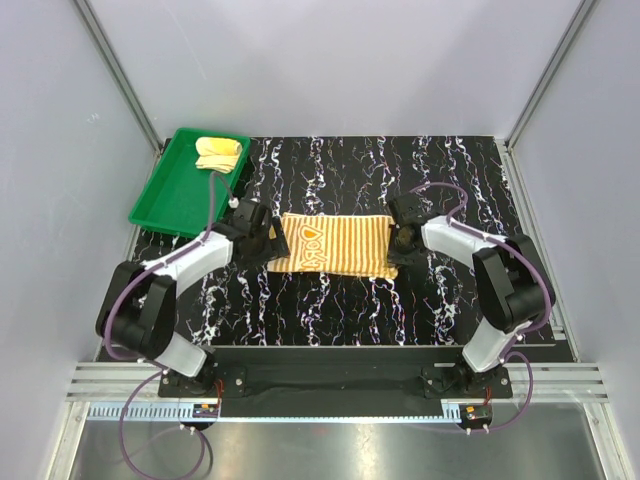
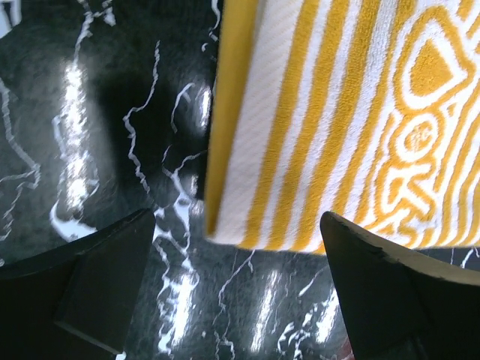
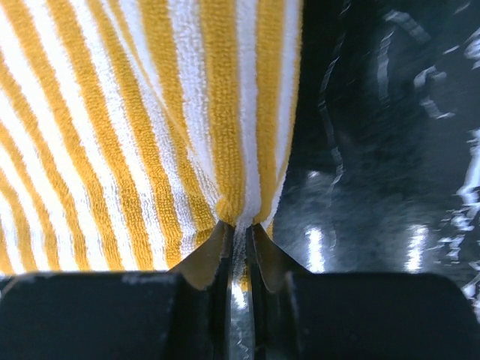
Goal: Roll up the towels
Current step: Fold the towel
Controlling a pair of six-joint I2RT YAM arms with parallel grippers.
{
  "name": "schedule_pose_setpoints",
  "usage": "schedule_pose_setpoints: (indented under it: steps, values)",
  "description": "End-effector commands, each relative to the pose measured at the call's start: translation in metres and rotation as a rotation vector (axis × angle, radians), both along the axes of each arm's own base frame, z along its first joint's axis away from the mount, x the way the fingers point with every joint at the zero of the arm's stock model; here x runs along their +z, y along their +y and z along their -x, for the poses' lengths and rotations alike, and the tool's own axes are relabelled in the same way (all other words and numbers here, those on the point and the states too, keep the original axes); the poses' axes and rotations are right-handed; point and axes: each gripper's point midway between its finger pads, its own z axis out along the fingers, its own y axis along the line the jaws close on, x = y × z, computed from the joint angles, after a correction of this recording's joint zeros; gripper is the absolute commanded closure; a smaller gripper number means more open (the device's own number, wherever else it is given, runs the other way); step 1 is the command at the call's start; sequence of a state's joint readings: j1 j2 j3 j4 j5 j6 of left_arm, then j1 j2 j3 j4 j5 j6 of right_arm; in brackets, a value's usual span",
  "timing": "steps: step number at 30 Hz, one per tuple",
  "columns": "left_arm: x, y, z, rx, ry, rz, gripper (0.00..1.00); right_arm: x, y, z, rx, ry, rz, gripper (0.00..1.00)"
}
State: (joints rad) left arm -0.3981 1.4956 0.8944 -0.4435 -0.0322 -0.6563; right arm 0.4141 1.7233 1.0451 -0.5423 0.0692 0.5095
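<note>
The orange-and-cream striped towel point(image 1: 335, 243) lies flat in the middle of the black marble table point(image 1: 330, 310). My left gripper point(image 1: 268, 240) hovers at its left edge, jaws wide open and empty; in the left wrist view the towel corner point(image 2: 330, 127) lies just beyond the open gripper point(image 2: 238, 232). My right gripper point(image 1: 400, 240) is shut on the towel's right edge; the right wrist view shows the striped cloth point(image 3: 135, 135) bunched between the fingertips of the gripper point(image 3: 238, 229). A rolled pale yellow towel point(image 1: 219, 153) rests in the green tray point(image 1: 170, 200).
The green tray stands at the table's back left corner. White walls and metal frame posts point(image 1: 120, 70) enclose the table. Both arm bases sit on the rail point(image 1: 330, 375) at the near edge.
</note>
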Motion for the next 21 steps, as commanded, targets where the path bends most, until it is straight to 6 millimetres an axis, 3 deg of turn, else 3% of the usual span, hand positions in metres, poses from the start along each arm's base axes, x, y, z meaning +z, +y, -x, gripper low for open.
schedule_pose_setpoints:
  steps: [1, 5, 8, 11, 16, 18, 19, 21]
  values:
    - [-0.001, -0.02, -0.028, -0.012, -0.064, 0.063, 0.01, -0.001, 0.023, 0.028, 0.047, 0.078, -0.153, 0.96]
    - [-0.026, -0.027, -0.038, -0.032, 0.005, 0.032, 0.01, -0.006, 0.024, 0.043, 0.054, 0.124, -0.184, 0.96]
    - [-0.033, -0.021, -0.047, -0.028, 0.018, -0.023, 0.01, -0.005, 0.019, 0.057, 0.049, 0.152, -0.176, 0.94]
    - [-0.031, -0.017, -0.055, -0.027, 0.016, -0.053, 0.01, -0.001, 0.007, 0.072, 0.014, 0.17, -0.144, 0.79]
    - [-0.012, -0.009, -0.06, -0.024, -0.019, -0.101, 0.01, 0.025, -0.007, 0.097, -0.044, 0.145, -0.145, 0.35]
    - [0.007, -0.002, -0.064, -0.02, -0.055, -0.131, 0.01, 0.036, -0.012, 0.102, -0.073, 0.118, -0.145, 0.25]
    - [0.015, -0.001, -0.064, -0.022, -0.07, -0.138, 0.01, 0.05, -0.013, 0.099, -0.078, 0.06, -0.162, 0.18]
    - [0.039, 0.005, -0.065, -0.021, -0.117, -0.161, 0.01, 0.058, -0.02, 0.093, -0.133, -0.007, -0.149, 0.14]
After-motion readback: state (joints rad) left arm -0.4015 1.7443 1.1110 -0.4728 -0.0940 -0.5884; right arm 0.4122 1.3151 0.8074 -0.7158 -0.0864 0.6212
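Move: The left hand is open, and the folded towel's near-left corner lies almost straight below it, about 4 cm down. From that hand the towel's middle is some 14 cm right and 4 cm ahead, and the green tray about 14 cm left and 15 cm ahead. The right hand already pinches the towel's right edge, with the near-right corner some 2 cm back and the towel's middle about 12 cm left and 4 cm ahead. Backwards towards its base, the right hand drags the pinched towel end, veering slightly left at first. Its fingers open after about 4 cm and it goes on back, about 10 cm in all, rising only at the end. Meanwhile the left hand, wide open, sinks nearly 3 cm, then goes about 5 cm forward and slightly right, its fingers pushing the towel's near-left part ahead, before easing back left and up a little. ##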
